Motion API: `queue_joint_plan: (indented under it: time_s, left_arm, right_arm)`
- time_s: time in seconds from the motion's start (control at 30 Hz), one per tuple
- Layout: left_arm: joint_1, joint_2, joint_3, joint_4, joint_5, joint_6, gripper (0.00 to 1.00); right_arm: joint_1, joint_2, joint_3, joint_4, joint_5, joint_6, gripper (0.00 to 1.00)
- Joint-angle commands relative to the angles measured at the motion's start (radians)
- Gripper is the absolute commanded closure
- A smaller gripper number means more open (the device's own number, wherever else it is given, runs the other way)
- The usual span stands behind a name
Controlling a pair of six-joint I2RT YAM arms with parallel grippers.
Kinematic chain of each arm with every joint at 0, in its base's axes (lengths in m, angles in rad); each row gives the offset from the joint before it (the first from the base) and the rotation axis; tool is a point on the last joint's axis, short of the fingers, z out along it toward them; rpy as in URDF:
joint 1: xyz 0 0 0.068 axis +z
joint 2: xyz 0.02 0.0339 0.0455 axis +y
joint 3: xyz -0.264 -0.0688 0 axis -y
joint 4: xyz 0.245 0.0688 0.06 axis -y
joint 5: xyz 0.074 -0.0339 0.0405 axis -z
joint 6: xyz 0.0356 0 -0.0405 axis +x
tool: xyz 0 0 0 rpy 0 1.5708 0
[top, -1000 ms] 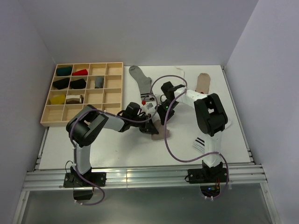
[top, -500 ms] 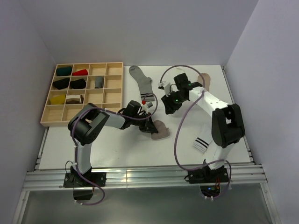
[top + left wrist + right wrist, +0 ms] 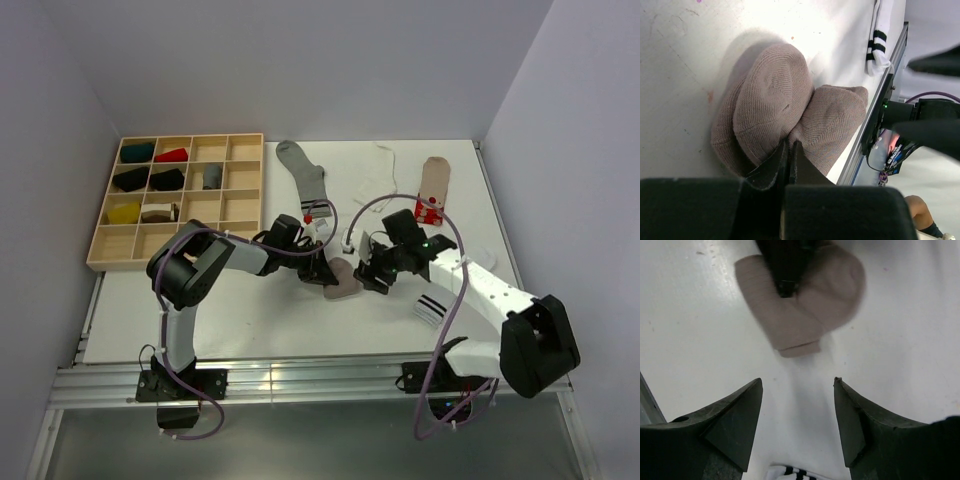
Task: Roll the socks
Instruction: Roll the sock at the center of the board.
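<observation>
A taupe sock (image 3: 343,282) lies folded into a rounded bundle on the white table, seen close up as the bundle (image 3: 774,102) in the left wrist view. My left gripper (image 3: 321,271) is shut on its near edge, the fingers (image 3: 775,162) pinching the knit. My right gripper (image 3: 368,274) stands open just right of the bundle, apart from it. In the right wrist view the open right gripper (image 3: 797,382) has bare table between its jaws and the bundle (image 3: 805,315) ahead. Loose socks: grey sock (image 3: 303,172), red-patterned taupe sock (image 3: 433,190), white sock (image 3: 385,160), black-striped white sock (image 3: 430,307).
A wooden compartment tray (image 3: 243,190) at the back left holds several rolled socks. The black-striped sock (image 3: 790,472) lies to the right of my right jaws. Grey walls close in the table on three sides; a metal rail (image 3: 300,375) runs along the near edge.
My right gripper let go, opened wide, lifted away and now hovers to the right of the bundle. The red-patterned taupe sock at the back is now uncovered. The left gripper stayed shut.
</observation>
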Motion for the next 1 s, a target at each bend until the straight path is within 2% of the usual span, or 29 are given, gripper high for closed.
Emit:
queue_joint_plan:
  time_s: [0.0, 0.2, 0.33, 0.6, 0.97]
  left_arm:
    - [0.004, 0.122, -0.084, -0.313, -0.218, 0.122, 1.0]
    - [0.007, 0.126, -0.081, -0.313, -0.212, 0.124, 1.0]
    - [0.009, 0.126, -0.081, -0.311, -0.209, 0.125, 1.0]
    - [0.009, 0.128, -0.082, -0.31, -0.204, 0.13, 1.0]
    - [0.009, 0.12, -0.082, -0.31, -0.198, 0.134, 1.0]
  right_arm:
    - [0.074, -0.073, -0.051, 0.12, 0.043, -0.076, 0.34]
    - [0.236, -0.1, -0.169, 0.247, 0.172, -0.091, 0.31]
    - [0.301, -0.085, -0.212, 0.302, 0.218, -0.105, 0.3]
    - [0.328, -0.007, -0.219, 0.422, 0.29, -0.114, 0.3]
    - [0.342, 0.111, -0.174, 0.404, 0.284, -0.116, 0.35]
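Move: The brown sock's middle is about 7 cm to the left of my open right hand, 1 cm back and 8 cm below. From that hand, the striped white sock lies roughly 15 cm right, 8 cm back and 9 cm lower; the plain white sock is some 21 cm ahead and 1 cm right, also 9 cm lower. My left hand already pinches the brown sock, whose middle is about 3 cm to its right, level fore and aft and at the same height. I keep the brown sock pinched with my still left hand while my right hand, fingers staying wide, drops about 6 cm and goes some 4.5 cm left towards the sock's free part. It swings back about 4 cm on the way, then partly forward again, turning some 15 degrees counter-clockwise, and finishes straight down, bringing its forward finger against the sock. ##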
